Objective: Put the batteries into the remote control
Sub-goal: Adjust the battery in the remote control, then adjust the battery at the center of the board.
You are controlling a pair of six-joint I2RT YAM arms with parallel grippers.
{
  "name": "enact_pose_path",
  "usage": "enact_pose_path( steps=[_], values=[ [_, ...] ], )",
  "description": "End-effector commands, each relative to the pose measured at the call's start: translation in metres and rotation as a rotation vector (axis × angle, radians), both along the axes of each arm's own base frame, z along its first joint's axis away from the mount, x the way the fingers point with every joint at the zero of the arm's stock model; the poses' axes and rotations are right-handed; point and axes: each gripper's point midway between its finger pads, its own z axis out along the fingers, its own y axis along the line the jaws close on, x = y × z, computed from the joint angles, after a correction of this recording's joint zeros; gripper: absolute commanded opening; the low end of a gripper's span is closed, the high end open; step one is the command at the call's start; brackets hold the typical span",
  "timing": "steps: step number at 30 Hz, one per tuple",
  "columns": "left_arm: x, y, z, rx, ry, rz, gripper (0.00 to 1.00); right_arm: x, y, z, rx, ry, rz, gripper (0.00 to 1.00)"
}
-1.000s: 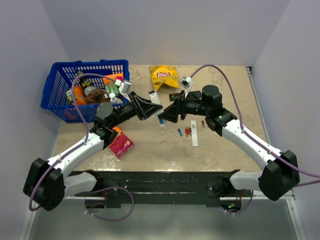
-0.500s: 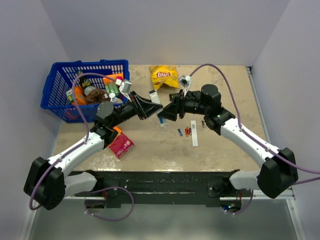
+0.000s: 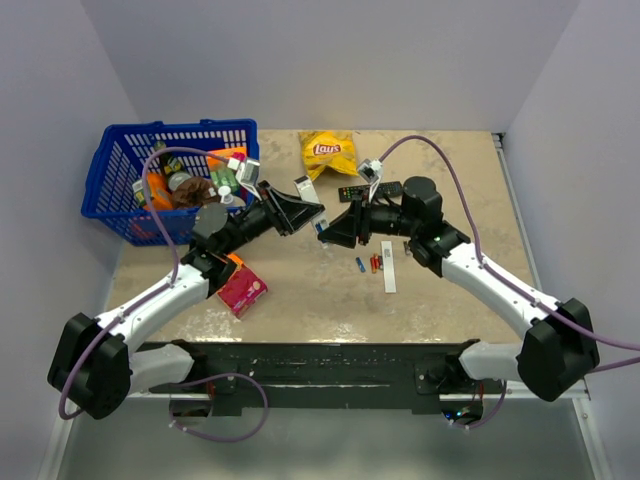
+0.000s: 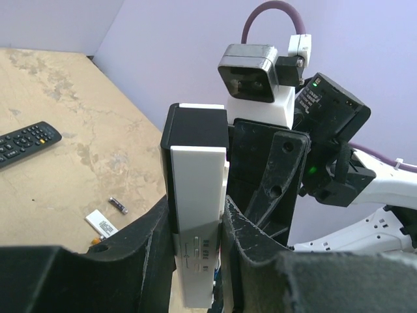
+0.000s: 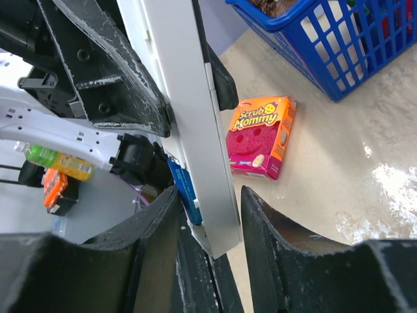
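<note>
The white remote control (image 4: 197, 195) stands upright, with my left gripper (image 4: 199, 215) shut on its lower part. In the right wrist view the remote control (image 5: 189, 117) passes between the fingers of my right gripper (image 5: 208, 195). A blue battery (image 5: 184, 189) sits along the remote's side against one finger, and a gap shows at the other finger. In the top view both grippers, left (image 3: 303, 212) and right (image 3: 330, 230), meet above the table's middle. More batteries, blue (image 3: 359, 265) and red (image 3: 376, 262), lie on the table beside the white back strip (image 3: 389, 268).
A black remote (image 3: 365, 190) and a Lay's bag (image 3: 328, 150) lie behind the grippers. A blue basket (image 3: 170, 180) full of items stands at the far left. A pink Scrub Mommy box (image 3: 243, 288) lies near the left arm. A small dark piece (image 3: 406, 246) rests right of the strip.
My right gripper's jaws have narrowed around the remote's end. The right gripper has shifted slightly toward the near side, with the remote still in the left one.
</note>
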Motion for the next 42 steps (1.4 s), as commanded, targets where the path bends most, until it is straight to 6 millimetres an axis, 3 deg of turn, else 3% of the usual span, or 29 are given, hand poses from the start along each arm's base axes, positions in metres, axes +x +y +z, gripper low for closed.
enact_pose_path(
  steps=[1,11,15,23,25,32,42],
  values=[
    [-0.011,0.005,0.062,-0.142,-0.157,-0.007,0.0,0.0,-0.004,-0.007,-0.02,-0.007,-0.021,0.45],
    [-0.004,0.006,0.038,-0.05,-0.14,0.024,0.0,0.003,-0.012,0.043,-0.004,-0.094,-0.081,0.76],
    [0.003,0.012,0.028,0.0,-0.13,0.085,0.0,0.002,-0.024,0.058,-0.012,-0.126,-0.144,0.87],
    [0.017,0.037,0.012,0.113,-0.115,0.259,0.0,0.007,-0.054,0.057,-0.087,-0.127,-0.318,0.92],
    [0.019,0.045,0.011,0.131,-0.116,0.303,0.0,0.005,-0.064,0.058,-0.095,-0.13,-0.367,0.98],
    [0.02,0.055,0.008,0.145,-0.102,0.358,0.0,0.006,-0.087,0.039,-0.153,-0.117,-0.489,0.98],
    [0.017,0.055,0.0,0.148,-0.062,0.345,0.0,0.015,-0.094,-0.024,-0.318,-0.005,-0.516,0.98]
  ],
)
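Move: The blue battery in the open compartment of the white remote control lies practically between the right fingers, about 1 cm ahead, 2 cm left and 1 cm above. From the left hand, which holds that remote near its middle, the battery is some 4 cm back, 3 cm right and 3 cm lower. Counted from the right hand, on the table roughly 20 cm below, a loose blue battery lies 8 cm right and the red batteries 12 cm right, each about 1 cm ahead; the white cover lies level, 16 cm right. Open the right gripper wide and bring it free of the battery end, rising about 5 cm as it backs off some 8 cm to the right, turning clockwise, then sink to the starting height. Keep the left grip shut on the remote and carry it about 5 cm left and slightly forward, swinging it some 20 degrees counter-clockwise. ##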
